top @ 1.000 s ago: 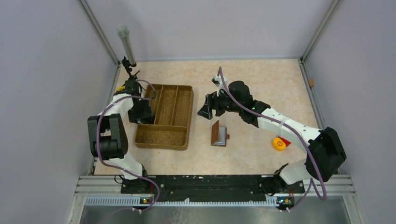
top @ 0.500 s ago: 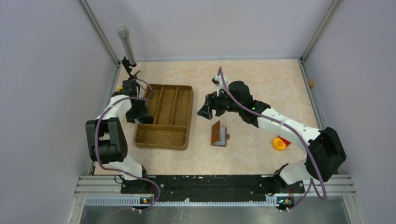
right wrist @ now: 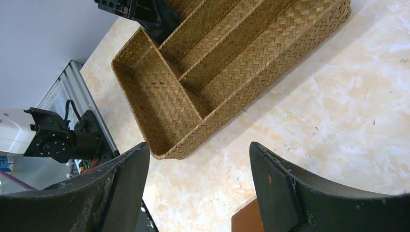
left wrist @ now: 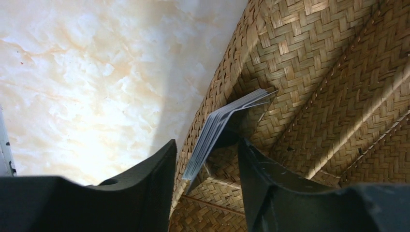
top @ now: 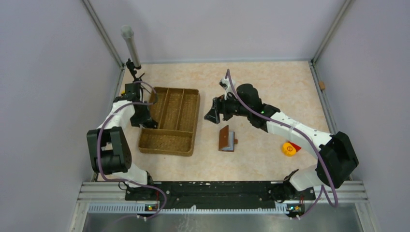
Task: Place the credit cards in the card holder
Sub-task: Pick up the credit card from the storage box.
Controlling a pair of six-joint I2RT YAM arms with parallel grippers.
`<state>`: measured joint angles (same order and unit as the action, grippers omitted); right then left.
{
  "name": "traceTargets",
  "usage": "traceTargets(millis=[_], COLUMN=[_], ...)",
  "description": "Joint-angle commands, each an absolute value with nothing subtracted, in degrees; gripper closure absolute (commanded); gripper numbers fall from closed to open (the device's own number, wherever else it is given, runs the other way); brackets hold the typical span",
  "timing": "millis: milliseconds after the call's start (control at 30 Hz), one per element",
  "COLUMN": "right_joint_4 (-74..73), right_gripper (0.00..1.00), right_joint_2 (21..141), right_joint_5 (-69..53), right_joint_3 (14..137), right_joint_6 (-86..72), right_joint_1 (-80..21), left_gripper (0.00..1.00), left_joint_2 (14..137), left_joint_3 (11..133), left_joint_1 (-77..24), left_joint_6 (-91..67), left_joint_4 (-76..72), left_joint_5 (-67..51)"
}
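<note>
A stack of bluish-grey credit cards stands on edge, leaning against the inner left wall of the woven tray. My left gripper is open and straddles that wall and the cards, one finger outside the tray, the other inside. A gap shows on both sides of the stack. In the top view this gripper covers the cards at the tray's left edge. The brown card holder lies half open on the table, a grey edge showing in its fold. My right gripper hangs open and empty just behind it; the holder's corner shows below the jaws.
The woven tray has three long compartments and one cross compartment, apart from the cards nothing lying in them. A yellow block with a red part lies beside the right arm. A grey tube stands at the back left corner.
My left gripper has shifted slightly left along the tray's left wall and its jaws have narrowed around the cards. The right arm and the card holder have not moved.
</note>
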<state>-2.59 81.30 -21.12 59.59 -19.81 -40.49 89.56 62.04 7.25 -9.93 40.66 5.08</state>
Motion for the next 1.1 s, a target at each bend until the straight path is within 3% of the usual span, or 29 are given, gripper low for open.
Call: traceTargets(millis=[0,267,367,967,1067], right_joint_4=[-0.8,-0.7,-0.7,-0.8,-0.7], right_gripper=[0.26,0.26,0.26,0.26,0.26], right_joint_2=[81.8,82.0,82.0,82.4,82.5], right_joint_5=[-22.2,-22.8,-23.0,-23.5,-23.6], right_joint_3=[60.1,60.2,60.2,60.1,60.1], right_joint_6=[-20.6,-20.8,-20.9,-21.1,-21.1], right_joint_1=[-40.0,-40.0,-40.0,-40.0,-40.0], left_gripper=[0.52,0.52,0.6,0.78,0.87], left_joint_2=[86.3,84.7,84.2,75.8,73.8], left_joint_3=[61.4,60.7,60.5,56.7,55.8], left_joint_1=[8.0,7.9,7.9,7.9,7.9], left_joint_6=[-10.4,-10.5,-10.5,-9.6,-9.3], left_joint_4=[39.0,38.5,38.4,34.8,34.1], left_joint_5=[7.3,8.1,8.6,5.7,3.9])
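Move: The credit cards stand as a leaning stack against the left wall of the storage box, almost between the left hand's half-open fingertips: their middle is about 1 cm ahead, 1 cm to the right and 2 cm below. The storage box's middle lies some 10 cm to that hand's right, level fore and aft; the card holder is about 34 cm right and 6 cm back. From the right hand the cards lie roughly 26 cm left, 3 cm ahead and 16 cm lower. One card of the stack ends up edge-on between the left fingertips, which close from about half open to nearly shut as the hand draws up about 4 cm out of the storage box, slowly at first, then faster. The wrist tips some 10 degrees late in the rise, swinging the fingertips forward; the finger pads come to pinch the card. ##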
